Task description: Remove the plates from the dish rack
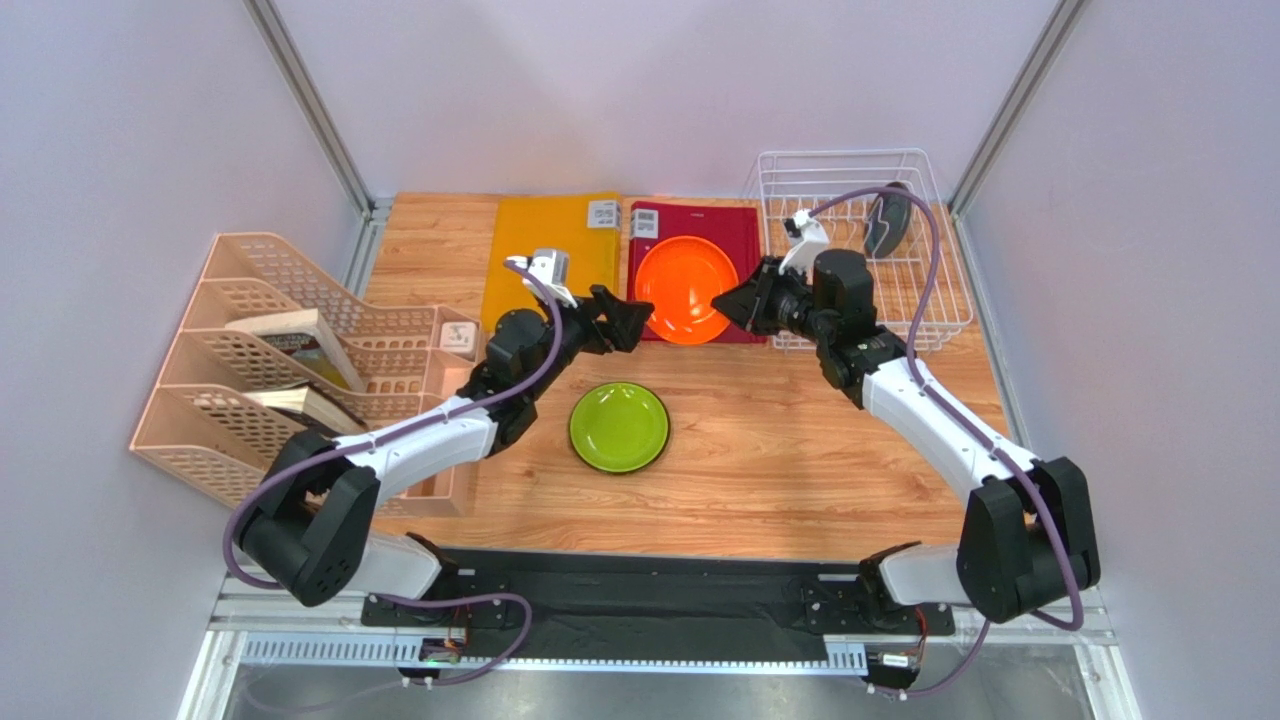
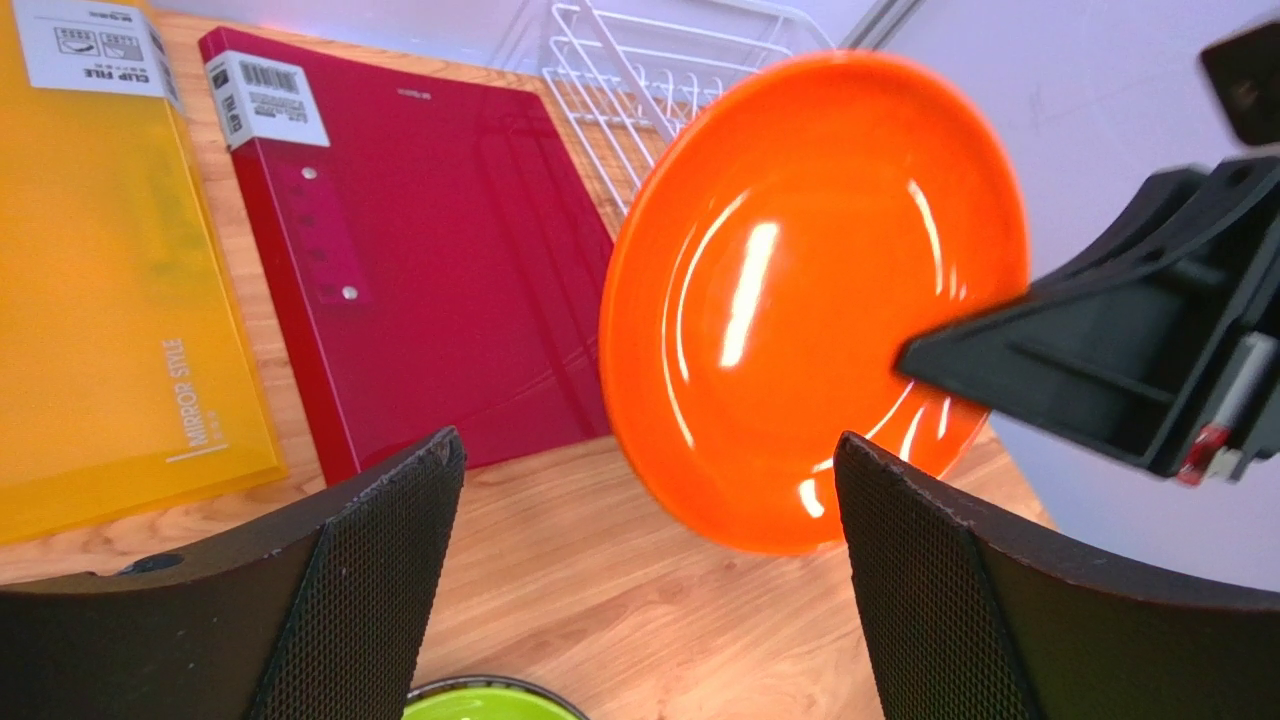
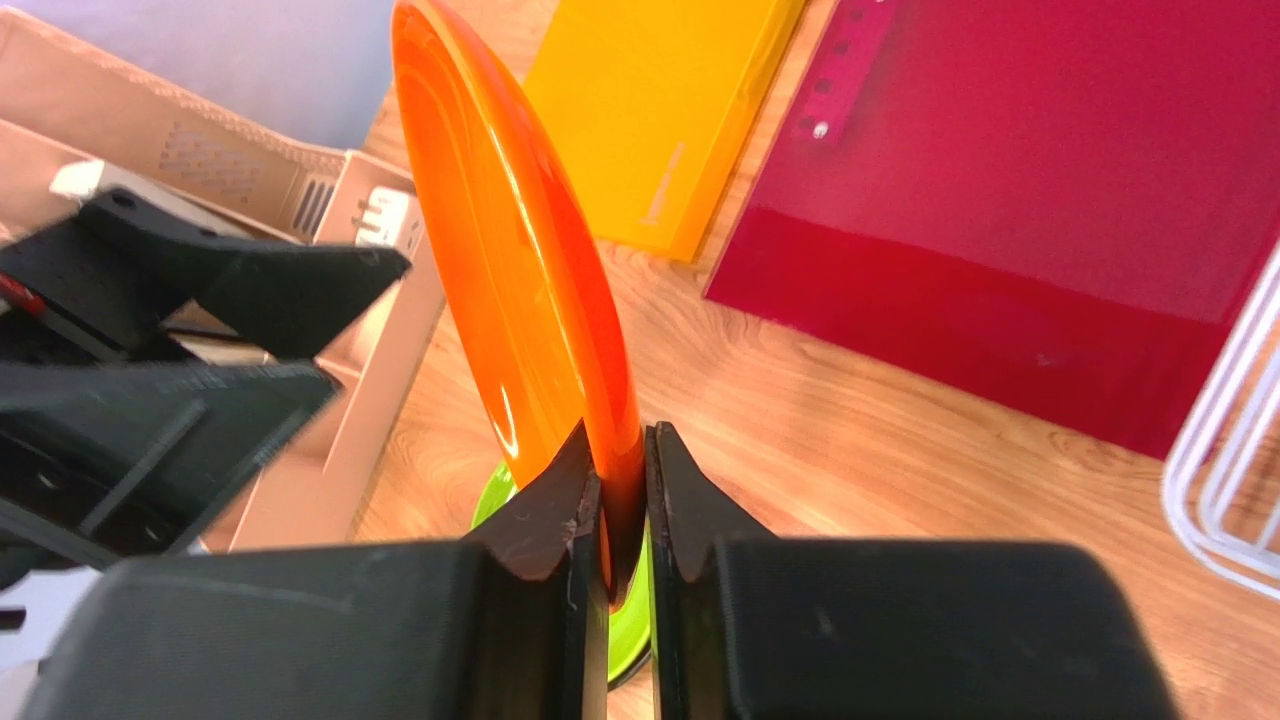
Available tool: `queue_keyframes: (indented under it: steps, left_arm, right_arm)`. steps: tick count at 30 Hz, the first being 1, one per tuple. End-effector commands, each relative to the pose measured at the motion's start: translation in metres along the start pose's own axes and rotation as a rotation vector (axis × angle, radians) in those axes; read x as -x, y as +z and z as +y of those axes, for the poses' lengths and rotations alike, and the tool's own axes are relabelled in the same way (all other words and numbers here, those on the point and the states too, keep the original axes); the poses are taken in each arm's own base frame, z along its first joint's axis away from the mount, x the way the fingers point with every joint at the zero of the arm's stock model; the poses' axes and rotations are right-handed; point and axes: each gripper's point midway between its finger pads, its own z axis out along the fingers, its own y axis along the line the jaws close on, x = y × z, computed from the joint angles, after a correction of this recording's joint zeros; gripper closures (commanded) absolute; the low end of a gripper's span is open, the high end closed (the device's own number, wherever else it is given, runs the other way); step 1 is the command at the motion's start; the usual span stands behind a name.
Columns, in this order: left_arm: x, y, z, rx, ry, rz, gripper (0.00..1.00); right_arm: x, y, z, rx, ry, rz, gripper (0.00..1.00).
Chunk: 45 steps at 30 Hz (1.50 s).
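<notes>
An orange plate (image 1: pixel 688 290) (image 2: pixel 812 293) (image 3: pixel 519 263) hangs on edge above the table, with my right gripper (image 1: pixel 739 305) (image 3: pixel 615 458) shut on its rim. My left gripper (image 1: pixel 639 320) (image 2: pixel 649 495) stands open just left of that plate, its fingers (image 2: pixel 383 570) apart and touching nothing. A lime green plate (image 1: pixel 619 426) (image 2: pixel 478 702) lies flat on the wood below. The white wire dish rack (image 1: pixel 857 240) (image 2: pixel 661 68) stands at the back right with a dark grey-teal plate (image 1: pixel 888 219) upright in it.
An orange folder (image 1: pixel 553 248) (image 2: pixel 105 270) and a dark red folder (image 1: pixel 706 263) (image 2: pixel 421 255) lie flat at the back. A beige file organiser (image 1: pixel 286 368) holding books stands along the left edge.
</notes>
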Motion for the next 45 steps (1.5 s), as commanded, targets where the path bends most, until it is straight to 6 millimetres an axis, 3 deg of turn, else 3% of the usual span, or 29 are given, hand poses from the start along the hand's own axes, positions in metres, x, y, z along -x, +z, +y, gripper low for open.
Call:
queue_keyframes:
  steps: [1, 10, 16, 17, 19, 20, 22, 23, 26, 27, 29, 30, 31, 33, 35, 37, 41, 45]
  left_arm:
    - [0.01, 0.005, -0.006, -0.066, -0.081, -0.012, 0.03]
    - [0.0, 0.015, 0.001, -0.167, -0.216, 0.041, 0.1]
    - [0.003, 0.016, -0.005, -0.241, -0.239, 0.034, 0.27]
    - [0.004, 0.016, -0.006, -0.252, -0.242, 0.033, 0.41]
    - [0.002, 0.017, -0.007, -0.265, -0.248, 0.042, 0.51]
    - [0.003, 0.017, -0.008, -0.273, -0.251, 0.036, 0.65]
    - [0.0, 0.019, -0.006, -0.271, -0.254, 0.04, 0.76]
    - [0.0, 0.019, -0.006, -0.273, -0.255, 0.042, 0.86]
    - [-0.006, 0.02, -0.003, -0.269, -0.258, 0.058, 1.0]
    - [-0.007, 0.019, -0.002, -0.262, -0.258, 0.056, 1.0]
    - [-0.011, 0.016, 0.004, -0.241, -0.249, 0.058, 1.0]
    - [-0.012, 0.014, 0.008, -0.217, -0.244, 0.051, 1.0]
    - [-0.017, 0.01, 0.013, -0.186, -0.238, 0.068, 1.0]
    - [-0.02, 0.005, 0.026, -0.116, -0.196, 0.071, 1.0]
    - [-0.028, -0.008, 0.04, -0.035, -0.148, 0.108, 1.0]
    - [-0.034, -0.024, 0.055, 0.05, -0.096, 0.137, 1.0]
    - [-0.048, -0.056, 0.076, 0.171, -0.068, 0.179, 1.0]
    - [-0.075, -0.086, 0.084, 0.207, -0.118, 0.247, 1.0]
  right_arm:
    - [0.016, 0.007, 0.028, 0.132, -0.014, -0.024, 1.0]
    - [0.007, 0.015, 0.039, 0.226, 0.033, 0.025, 1.0]
    - [-0.001, 0.022, 0.043, 0.268, 0.064, 0.067, 1.0]
    - [-0.001, 0.022, 0.044, 0.277, 0.066, 0.072, 1.0]
    - [-0.001, 0.024, 0.044, 0.287, 0.071, 0.074, 1.0]
    - [-0.001, 0.023, 0.047, 0.294, 0.071, 0.075, 1.0]
    - [-0.002, 0.024, 0.047, 0.299, 0.073, 0.083, 1.0]
    - [-0.001, 0.023, 0.048, 0.305, 0.07, 0.083, 1.0]
    - [-0.004, 0.025, 0.048, 0.313, 0.074, 0.095, 1.0]
    - [-0.005, 0.026, 0.048, 0.312, 0.076, 0.102, 1.0]
    - [-0.004, 0.028, 0.043, 0.284, 0.073, 0.098, 0.86]
    - [-0.005, 0.029, 0.039, 0.261, 0.078, 0.109, 0.7]
    - [-0.005, 0.029, 0.036, 0.241, 0.071, 0.109, 0.6]
    - [-0.004, 0.028, 0.018, 0.13, 0.045, 0.098, 0.48]
    - [0.011, 0.026, -0.004, -0.015, 0.013, 0.028, 0.46]
    - [0.018, 0.011, -0.019, -0.131, -0.028, 0.003, 0.46]
    - [0.059, -0.026, -0.054, -0.407, -0.118, -0.155, 0.37]
    - [0.088, -0.056, -0.061, -0.498, -0.148, -0.26, 0.37]
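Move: The orange plate, still gripped by its rim in the right hand, has its middle about 6 cm left and 3 cm ahead of that hand. From the open left hand it is some 7 cm right and 4 cm ahead, a centimetre lower. The green plate lies on the table about 3 cm left, 10 cm back and 20 cm below the left hand. The red file's middle is roughly 19 cm ahead and 9 cm right of that hand, at table height. Leftward and slightly down, the right hand brings the orange plate about 3.5 cm towards the left hand, which eases forward and down, rolls some 15 degrees and pinches the plate's left rim. The right fingers then open and back off to the right, forward and a little up, while the left hand carries the plate left, down and back, about 10 cm, towards the green plate. ##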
